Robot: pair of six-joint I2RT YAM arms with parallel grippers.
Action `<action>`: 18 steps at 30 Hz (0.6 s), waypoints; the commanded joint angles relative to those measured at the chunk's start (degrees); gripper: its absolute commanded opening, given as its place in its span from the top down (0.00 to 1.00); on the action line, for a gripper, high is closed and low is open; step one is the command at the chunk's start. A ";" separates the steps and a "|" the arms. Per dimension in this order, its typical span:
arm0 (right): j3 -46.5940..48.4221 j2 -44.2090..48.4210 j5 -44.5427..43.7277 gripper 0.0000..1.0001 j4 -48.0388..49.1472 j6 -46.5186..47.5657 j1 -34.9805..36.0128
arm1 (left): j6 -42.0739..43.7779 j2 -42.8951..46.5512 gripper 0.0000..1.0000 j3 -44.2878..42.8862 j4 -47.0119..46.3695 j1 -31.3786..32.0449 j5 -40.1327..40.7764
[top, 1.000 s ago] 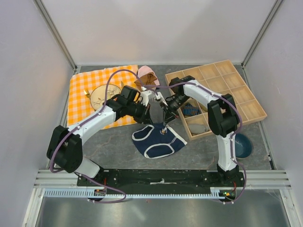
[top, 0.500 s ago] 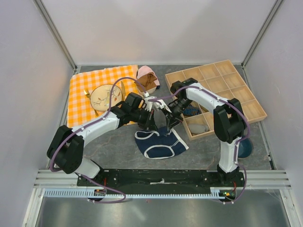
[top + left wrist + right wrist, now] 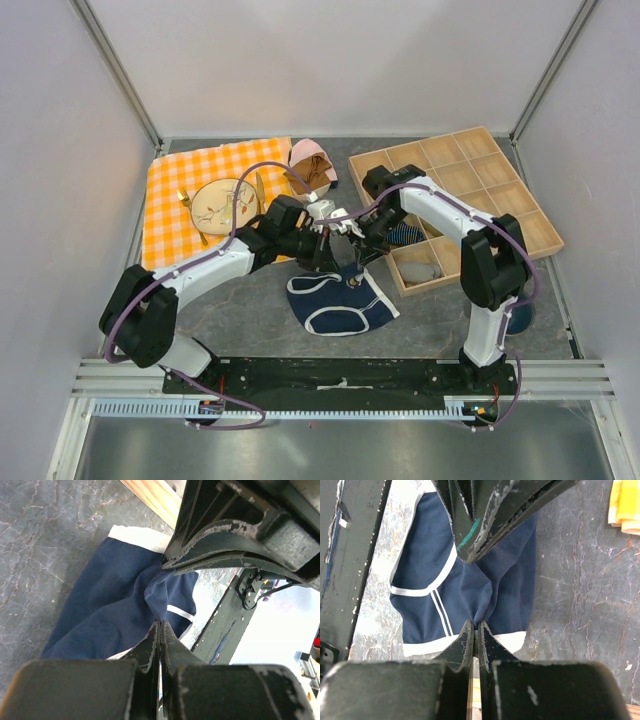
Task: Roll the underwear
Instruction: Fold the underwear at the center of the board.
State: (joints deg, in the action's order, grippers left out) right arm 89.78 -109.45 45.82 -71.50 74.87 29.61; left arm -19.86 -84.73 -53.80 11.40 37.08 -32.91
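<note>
The underwear is navy blue with white trim and lies on the grey table in front of both arms. My left gripper and right gripper meet close together over its far edge. In the left wrist view my left gripper is shut on a pinched fold of the underwear. In the right wrist view my right gripper is shut on a fold of the underwear near its white waistband. The two pinch points are almost touching.
An orange checked cloth with a plate and cutlery lies at the back left. Brown and pink garments lie behind the grippers. A wooden compartment tray at the right holds a striped rolled cloth. A blue bowl stands near the right arm.
Both grippers stayed shut on the underwear's far edge and moved slightly to the right. The cloth's far edge has bunched up and shifted slightly.
</note>
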 commanded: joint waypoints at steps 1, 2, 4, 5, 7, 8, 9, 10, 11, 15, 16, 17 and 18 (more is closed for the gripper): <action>-3.02 3.63 -1.44 1.00 2.86 1.33 0.28 | -3.17 -0.70 0.98 1.42 -3.84 1.94 -0.58; -3.55 3.98 -1.79 1.00 2.95 2.11 0.28 | -3.87 -0.70 0.98 1.94 -4.19 2.47 -0.58; -5.40 5.21 -2.93 1.00 2.78 3.00 0.19 | -4.49 -0.44 0.98 2.47 -5.15 3.00 -0.49; -6.01 5.73 -3.37 1.00 2.86 3.70 0.28 | -5.01 -0.35 0.98 2.91 -5.33 3.61 -0.41; -8.21 7.40 -3.90 1.00 2.78 4.40 0.19 | -5.72 0.09 0.98 3.35 -6.12 4.23 -0.32; -9.08 8.02 -3.81 1.00 2.69 4.75 0.28 | -6.24 0.18 0.98 3.70 -6.39 4.84 -0.23; -10.57 9.07 -3.90 1.00 2.60 5.37 0.28 | -6.51 0.26 0.98 3.79 -6.65 5.28 -0.32; -11.20 9.60 -3.90 1.00 2.42 5.63 0.28 | -7.21 0.44 0.98 4.05 -6.91 5.54 -0.06; -11.81 10.04 -3.99 1.00 2.16 5.81 0.28 | -7.47 0.53 0.98 4.40 -7.44 6.16 -0.05; -15.33 12.50 -3.72 1.00 1.98 6.43 0.54 | -8.88 1.06 0.98 5.55 -8.76 7.74 0.47; -16.03 12.85 -3.72 1.00 1.98 6.43 0.80 | -9.14 1.06 0.98 5.98 -8.85 8.00 0.73; -17.26 13.38 -3.90 1.00 1.98 6.43 1.41 | -9.41 1.23 0.98 6.34 -9.11 8.53 0.82; -17.88 13.73 -3.90 1.00 2.07 6.43 1.68 | -9.67 1.23 0.98 6.69 -9.37 8.62 1.00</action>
State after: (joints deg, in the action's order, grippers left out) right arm 74.63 -98.63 41.43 -69.28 79.11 30.11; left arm -26.30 -84.77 -48.40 5.50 44.56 -32.86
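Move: Both hands already hold the underwear's raised far edge, side by side. Its near half, over which that edge is being taken, lies about 9 cm back, 2 cm right and 6 cm below the left hand, and about 9 cm back, 4 cm left and 6 cm below the right. From the right hand, the grey roll sits level and some 12 cm right; the striped roll is about 9 cm ahead and 9 cm right, both a little lower. Still pinching the far edge of the underwear with shut fingers, both hands carry it back over its near half. Each comes back about 5 cm and drifts to the right, the right hand a bit more so, while sinking slightly, mostly early on; their wrists scarcely turn. ##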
